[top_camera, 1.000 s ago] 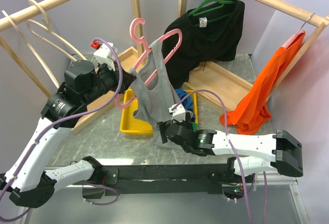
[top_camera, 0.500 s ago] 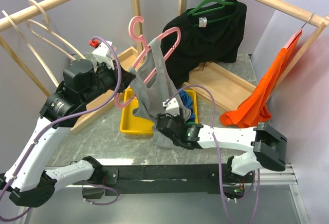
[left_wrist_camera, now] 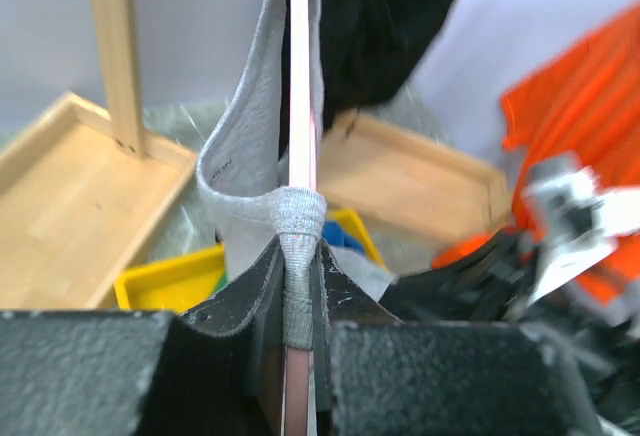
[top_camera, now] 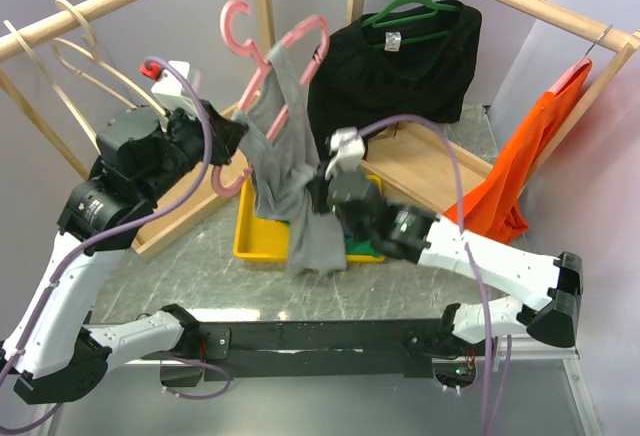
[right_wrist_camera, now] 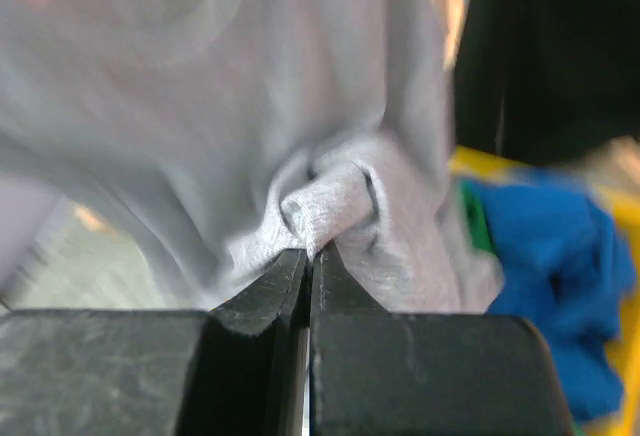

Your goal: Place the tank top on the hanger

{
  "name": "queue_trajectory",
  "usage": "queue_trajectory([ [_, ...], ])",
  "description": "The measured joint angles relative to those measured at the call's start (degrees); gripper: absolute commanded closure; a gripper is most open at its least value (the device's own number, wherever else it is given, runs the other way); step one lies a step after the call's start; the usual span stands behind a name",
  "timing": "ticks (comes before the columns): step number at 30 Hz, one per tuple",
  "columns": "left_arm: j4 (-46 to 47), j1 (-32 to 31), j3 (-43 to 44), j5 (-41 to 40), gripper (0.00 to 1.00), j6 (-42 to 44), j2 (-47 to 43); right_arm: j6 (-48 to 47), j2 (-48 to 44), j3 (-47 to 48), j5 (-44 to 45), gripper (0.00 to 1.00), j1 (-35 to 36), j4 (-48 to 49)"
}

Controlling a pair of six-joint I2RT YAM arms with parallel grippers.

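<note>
The pink hanger (top_camera: 300, 41) is held up in the air at the middle left, its hook (top_camera: 236, 18) pointing up. The light-grey tank top (top_camera: 285, 171) hangs from it by one strap and droops toward the table. My left gripper (top_camera: 235, 141) is shut on the hanger's lower bar with a grey strap pinched in as well; the left wrist view shows the pink bar (left_wrist_camera: 300, 76) and the strap (left_wrist_camera: 298, 218) between the jaws of that gripper (left_wrist_camera: 298, 251). My right gripper (top_camera: 318, 201) is shut on a fold of the tank top (right_wrist_camera: 200, 106), its closed tips (right_wrist_camera: 310, 251) biting the cloth.
A yellow bin (top_camera: 256, 241) with blue cloth (right_wrist_camera: 560, 266) sits under the tank top. A black garment (top_camera: 400, 76) on a green hanger and an orange top (top_camera: 520, 166) hang from the wooden rails. Cream hangers (top_camera: 80, 56) hang at the left. Wooden trays (top_camera: 440, 171) lie behind.
My right gripper has closed on the tank top's fabric and lifted it up and back. The left arm has raised the hanger and shifted it left.
</note>
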Motion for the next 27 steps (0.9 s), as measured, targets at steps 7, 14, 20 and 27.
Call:
queue_trajectory([
  [7,-0.28,0.0,7.96,-6.97,0.99,-0.42,3.5,-3.37,11.21,25.31,-9.88,1.0,-7.8,1.68],
  [14,1.88,0.02,9.11,-14.95,0.99,-0.59,4.98,-6.14,33.35,50.71,-17.11,1.0,-12.66,7.13],
  [20,4.5,0.13,5.95,-20.35,0.99,-2.47,7.67,-6.88,50.56,62.71,-19.28,1.0,-15.34,11.96],
  [27,5.29,0.61,1.29,-23.58,0.99,-3.52,12.24,-6.75,60.67,63.34,-19.26,1.0,-16.83,18.56],
])
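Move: Left fingers already grip the pink hanger and a strap of the grey tank top; the hanger's middle lies about 8 cm ahead, 6 cm right and 5 cm above them. From the right hand, which already holds the tank top's loose lower part, that middle is some 8 cm ahead, 12 cm left and 22 cm up. Also from the right hand, the black shirt sits about 25 cm ahead, 18 cm right, 5 cm up; the yellow bin 10 cm ahead, 2 cm left, 25 cm below. Still pinching the cloth, the right hand swings it forward about 25 cm and left some 17 cm, towards the hanger and round to its far side, arching up steeply and then sinking back nearly as far. The left hand keeps its grip on hanger and strap, rises about 5 cm drifting left, then pushes forward and sinks, turning some 25 degrees counter-clockwise. ##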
